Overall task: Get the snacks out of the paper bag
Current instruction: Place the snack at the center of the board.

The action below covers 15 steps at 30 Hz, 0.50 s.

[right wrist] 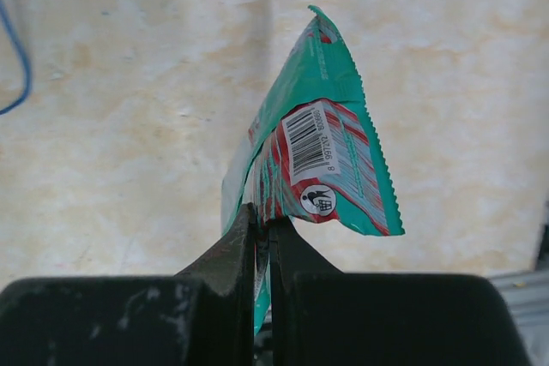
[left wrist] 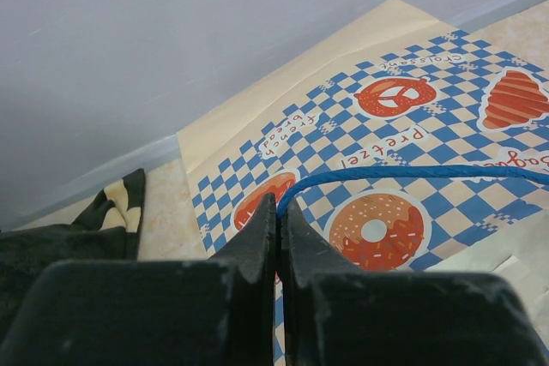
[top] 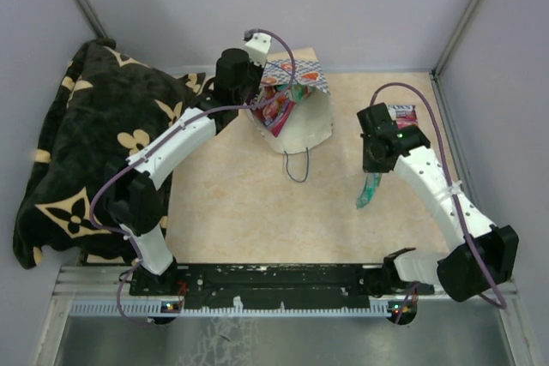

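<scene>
The paper bag (top: 300, 126) lies open on its side at the table's back middle, with purple-pink and other snack packets (top: 279, 107) showing in its mouth. My left gripper (top: 259, 90) is at the bag's left rim, shut on its thin blue string handle (left wrist: 412, 171). The left wrist view shows the bag's checkered band (left wrist: 446, 117) just beyond the closed jaws (left wrist: 279, 207). My right gripper (top: 376, 171) is shut on a teal snack packet (top: 369, 193), held above the table right of the bag. The packet (right wrist: 317, 143) hangs down from the jaws (right wrist: 264, 222), barcode side showing.
A pink packet (top: 401, 113) lies on the table behind the right gripper. The black floral blanket (top: 86, 143) is heaped at the left, off the beige mat (top: 257, 212). The bag's other blue handle (top: 298, 165) hangs onto the mat. Grey walls stand close behind.
</scene>
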Available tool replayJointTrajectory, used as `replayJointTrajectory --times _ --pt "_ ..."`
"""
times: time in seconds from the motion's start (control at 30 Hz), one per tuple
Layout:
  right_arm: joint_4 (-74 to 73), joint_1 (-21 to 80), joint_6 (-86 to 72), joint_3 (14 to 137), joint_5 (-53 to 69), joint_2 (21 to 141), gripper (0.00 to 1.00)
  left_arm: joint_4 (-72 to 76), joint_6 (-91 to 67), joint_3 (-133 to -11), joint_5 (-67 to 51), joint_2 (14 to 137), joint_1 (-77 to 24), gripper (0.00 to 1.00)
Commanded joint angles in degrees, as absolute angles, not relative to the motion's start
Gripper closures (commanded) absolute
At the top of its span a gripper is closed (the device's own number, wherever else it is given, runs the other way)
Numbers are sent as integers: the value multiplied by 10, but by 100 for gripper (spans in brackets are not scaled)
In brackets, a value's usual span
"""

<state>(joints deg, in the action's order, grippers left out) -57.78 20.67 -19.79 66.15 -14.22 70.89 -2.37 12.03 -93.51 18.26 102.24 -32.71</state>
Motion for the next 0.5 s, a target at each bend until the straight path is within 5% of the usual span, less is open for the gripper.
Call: replayJointTrajectory --times 0.0,0.3,0.33,0.47 --pt "-698 250 -239 732 -383 746 100 -6 129 -922 195 987 -320 100" --pt "-713 330 -300 752 -409 890 100 -13 135 -924 199 991 -318 100" --pt "-698 337 -293 757 -386 891 92 -14 137 -924 200 990 -318 100" --pt "-572 342 -233 747 -214 843 30 -14 137 -925 201 991 -316 100"
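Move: The right hand already holds the green snack by its end, and the clear patch of board it is meant for lies about 15 cm below, some 2 cm back. From this hand the red snack already laid out is roughly 21 cm ahead and 13 cm to the right; the paper bag's middle is about 26 cm ahead and 20 cm to the left. From the left hand that patch is some 26 cm back, 30 cm to the right and 30 cm below. With the green snack still pinched, the right hand swings on about 3 cm to the right and lifts slightly, then sinks some 5 cm towards the clear board while the wrist tilts nearly 30 degrees, so that the fingertips point more to the right. Near the bottom the fingertips come back left by nearly 4 cm and the fingers open about halfway, letting go of the snack while still well above the board. ##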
